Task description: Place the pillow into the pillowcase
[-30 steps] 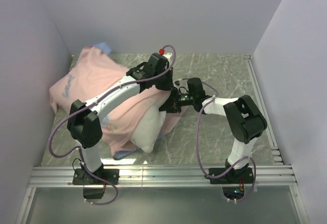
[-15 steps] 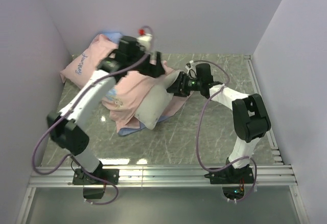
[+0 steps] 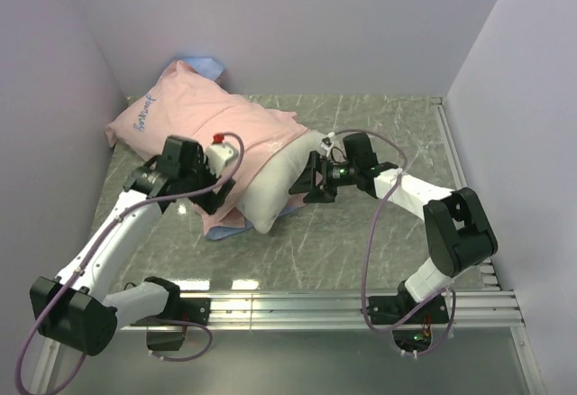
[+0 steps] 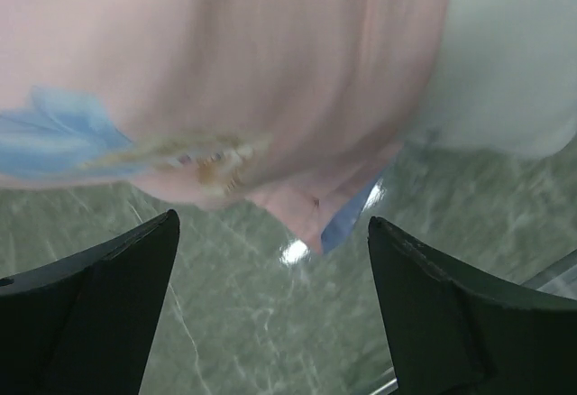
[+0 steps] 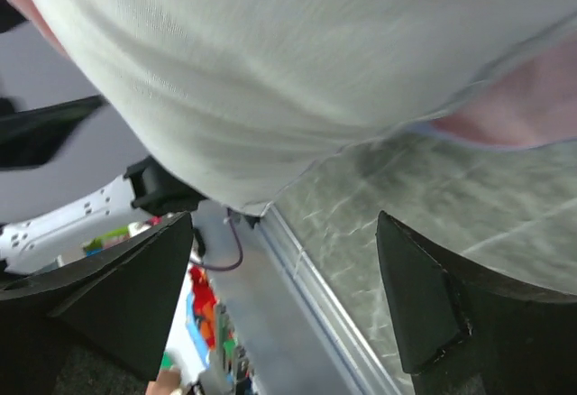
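Note:
The pink pillowcase (image 3: 207,120) lies along the back left with the pillow inside it. The pillow's white end (image 3: 275,188) sticks out of the case's mouth toward the middle. My left gripper (image 3: 216,198) hangs open over the case's near edge, holding nothing. In the left wrist view the pillowcase (image 4: 252,79) with its blue print fills the top, above the open left gripper (image 4: 270,224). My right gripper (image 3: 311,188) stands open just right of the pillow's bare end. In the right wrist view the pillow (image 5: 297,61) bulges above the empty right gripper (image 5: 284,219).
The green marble table (image 3: 361,242) stretches to the right of the pillow. Metal rails run along the near edge (image 3: 288,305) and the right side (image 3: 460,179). Grey walls close in the left, back and right. A blue corner of the case (image 3: 225,231) pokes out underneath.
Both grippers have opened and let go of the pillowcase. The left arm swung back from the far side to the near left. The pillow in its case has settled flat by the back left wall.

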Robot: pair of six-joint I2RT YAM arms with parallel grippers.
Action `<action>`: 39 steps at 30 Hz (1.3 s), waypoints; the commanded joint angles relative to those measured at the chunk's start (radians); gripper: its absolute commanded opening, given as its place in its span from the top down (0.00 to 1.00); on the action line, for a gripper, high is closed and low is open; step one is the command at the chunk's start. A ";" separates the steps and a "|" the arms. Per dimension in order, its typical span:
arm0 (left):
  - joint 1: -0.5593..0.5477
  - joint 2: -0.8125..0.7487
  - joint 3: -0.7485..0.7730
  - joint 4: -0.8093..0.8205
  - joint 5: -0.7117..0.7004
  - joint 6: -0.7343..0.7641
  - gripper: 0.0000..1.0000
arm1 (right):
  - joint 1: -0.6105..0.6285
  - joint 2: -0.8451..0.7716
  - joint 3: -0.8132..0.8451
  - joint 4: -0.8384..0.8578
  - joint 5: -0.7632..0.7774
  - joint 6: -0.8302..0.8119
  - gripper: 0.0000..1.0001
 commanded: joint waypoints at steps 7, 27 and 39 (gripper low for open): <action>-0.006 -0.011 -0.309 0.201 -0.059 0.170 0.08 | 0.136 0.156 -0.018 0.372 -0.025 0.320 0.12; -0.414 -0.010 -0.193 0.281 0.416 0.150 1.00 | 0.211 0.306 0.019 0.764 0.234 0.802 1.00; -0.489 0.028 -0.044 0.157 0.545 0.150 1.00 | 0.274 0.460 0.075 0.612 0.382 0.677 1.00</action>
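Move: The left hand is open above the near part of the pillowcase hem, which lies about 14 cm below it, 2 cm back and 2 cm to its right. The exposed pillow end is some 16 cm to its right, 3 cm ahead and 7 cm lower. From the open right hand, the pillow end is about 8 cm left, level with it and at nearly its height. The near hem is some 20 cm left, 8 cm back and 8 cm lower, and the under flap 3 cm left, 5 cm back, 11 cm below. The left fingers shut on the pillowcase's near hem after sinking about 13 cm. They then drag it right and back, rising again and turning some 40 degrees clockwise, to end 14 cm farther right. Meanwhile the right hand dips back briefly, then reaches left and forward into the exposed pillow, pinches a fold and keeps pushing left, some 12 cm in all. ##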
